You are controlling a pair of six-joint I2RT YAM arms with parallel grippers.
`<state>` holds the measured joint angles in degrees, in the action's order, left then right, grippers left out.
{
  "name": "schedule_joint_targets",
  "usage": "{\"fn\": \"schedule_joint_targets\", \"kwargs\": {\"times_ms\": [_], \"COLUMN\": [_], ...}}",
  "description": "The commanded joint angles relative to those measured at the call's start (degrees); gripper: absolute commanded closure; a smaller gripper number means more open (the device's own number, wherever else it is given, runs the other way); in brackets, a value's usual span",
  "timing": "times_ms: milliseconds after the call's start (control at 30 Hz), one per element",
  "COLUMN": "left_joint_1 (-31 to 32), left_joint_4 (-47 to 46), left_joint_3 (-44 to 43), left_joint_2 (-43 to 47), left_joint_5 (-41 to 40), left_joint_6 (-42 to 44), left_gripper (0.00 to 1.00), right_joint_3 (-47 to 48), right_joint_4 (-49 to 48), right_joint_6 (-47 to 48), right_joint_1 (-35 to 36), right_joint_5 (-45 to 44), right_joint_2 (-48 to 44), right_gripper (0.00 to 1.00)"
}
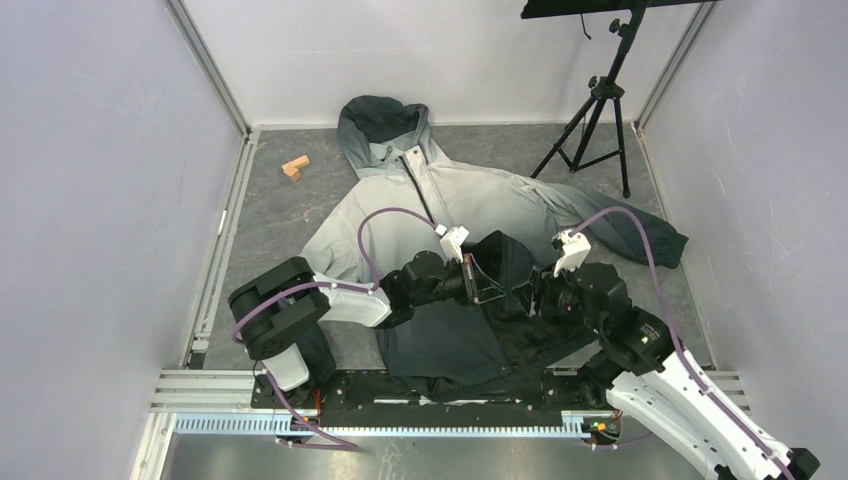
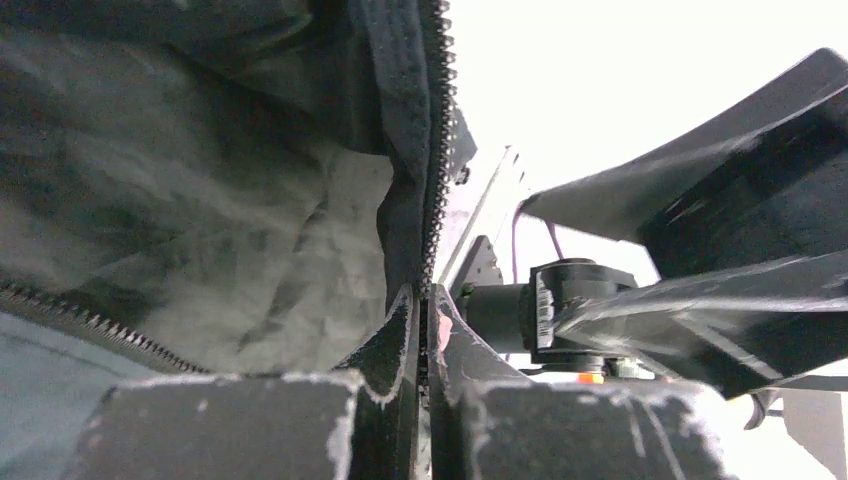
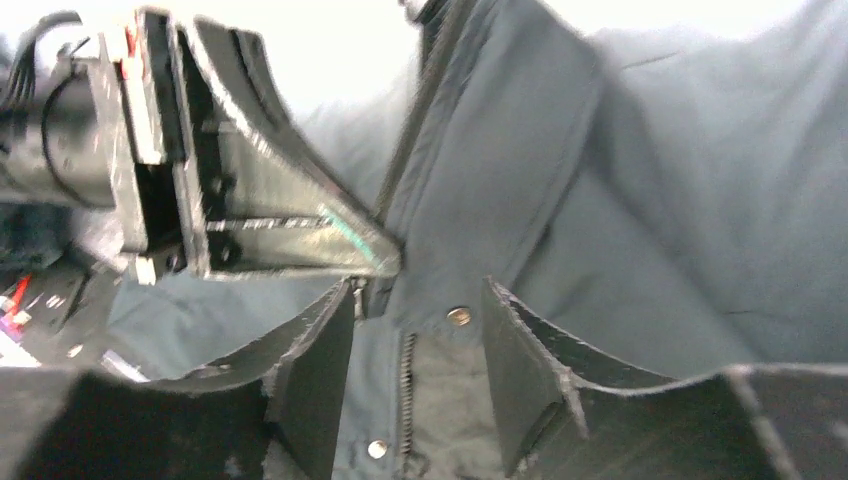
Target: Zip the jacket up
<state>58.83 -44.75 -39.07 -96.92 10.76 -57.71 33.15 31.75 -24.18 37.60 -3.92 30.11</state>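
The jacket [image 1: 470, 205] lies flat on the table, hood at the far side, its lower front folded open. My left gripper [image 1: 478, 283] is shut on the jacket's zipper edge. In the left wrist view the zipper teeth [image 2: 437, 150] run up out of the pinched left gripper [image 2: 422, 320]. My right gripper [image 1: 530, 295] stands close to its right. In the right wrist view the right gripper [image 3: 420, 300] is open over the front placket, with zipper teeth [image 3: 406, 370] and a metal snap [image 3: 459, 316] showing between its fingers. The left gripper's fingers [image 3: 290, 220] reach in from the left.
A small wooden block [image 1: 295, 167] lies at the far left of the table. A black tripod [image 1: 595, 120] stands at the far right, beside the jacket's right sleeve [image 1: 640, 235]. Walls close in on three sides. A metal rail [image 1: 400, 400] runs along the near edge.
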Motion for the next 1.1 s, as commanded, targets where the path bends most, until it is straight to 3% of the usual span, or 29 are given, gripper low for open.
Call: {"fn": "schedule_joint_targets", "kwargs": {"times_ms": [0, 67, 200, 367, 467, 700, 900, 1067], "left_joint_1": [-0.31, -0.37, -0.25, -0.09, 0.32, 2.20, 2.74, 2.72], "left_joint_4": [-8.39, -8.42, -8.42, -7.45, -6.43, -3.94, -5.70, -8.94], "left_joint_3": [0.33, 0.23, -0.29, -0.09, 0.28, 0.10, 1.75, 3.58], "left_joint_2": [-0.01, 0.00, 0.11, 0.81, 1.76, 3.44, 4.32, 5.58], "left_joint_5": [-0.14, -0.64, -0.59, -1.17, -2.63, -5.79, -7.42, -8.75], "left_joint_6": [-2.62, -2.75, -2.42, -1.56, -0.35, 4.30, 6.03, 6.41], "left_gripper": [0.98, 0.98, 0.98, 0.98, 0.98, 0.98, 0.98, 0.98], "right_joint_3": [-5.85, -7.72, -9.94, -11.59, -12.61, -12.15, -11.83, -13.04], "right_joint_4": [-2.98, -5.23, -7.45, -8.26, -9.25, -6.00, -4.91, -1.78], "right_joint_6": [-6.89, -10.44, -14.23, -17.52, -20.55, -28.36, -29.79, -28.64], "right_joint_1": [-0.08, -0.08, -0.03, -0.08, -0.08, -0.07, -0.08, -0.08], "right_joint_5": [13.53, 16.22, 18.10, 16.71, 17.19, 9.54, 7.69, 4.53], "right_joint_2": [-2.89, -3.43, -4.08, -3.61, -3.94, -5.10, -3.31, -2.44], "right_gripper": [0.49, 0.58, 0.58, 0.45, 0.46, 0.61, 0.61, 0.85]}}
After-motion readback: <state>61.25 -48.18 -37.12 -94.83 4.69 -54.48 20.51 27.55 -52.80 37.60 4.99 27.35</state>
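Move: The left hand already pinches the loose panel's zipper edge; its zipper end hangs about 2 cm to that hand's right and 3 cm below. From the right hand this zipper end lies some 3 cm back, 4 cm left and 6 cm below, and the hem snap about 2 cm back, 1 cm left and 7 cm below. The other zipper edge lies roughly 9 cm back, 4 cm left and 12 cm below. Right hand sinks about 6 cm, back and left, towards the zipper end, fingers narrowing; left keeps pinching the edge. ##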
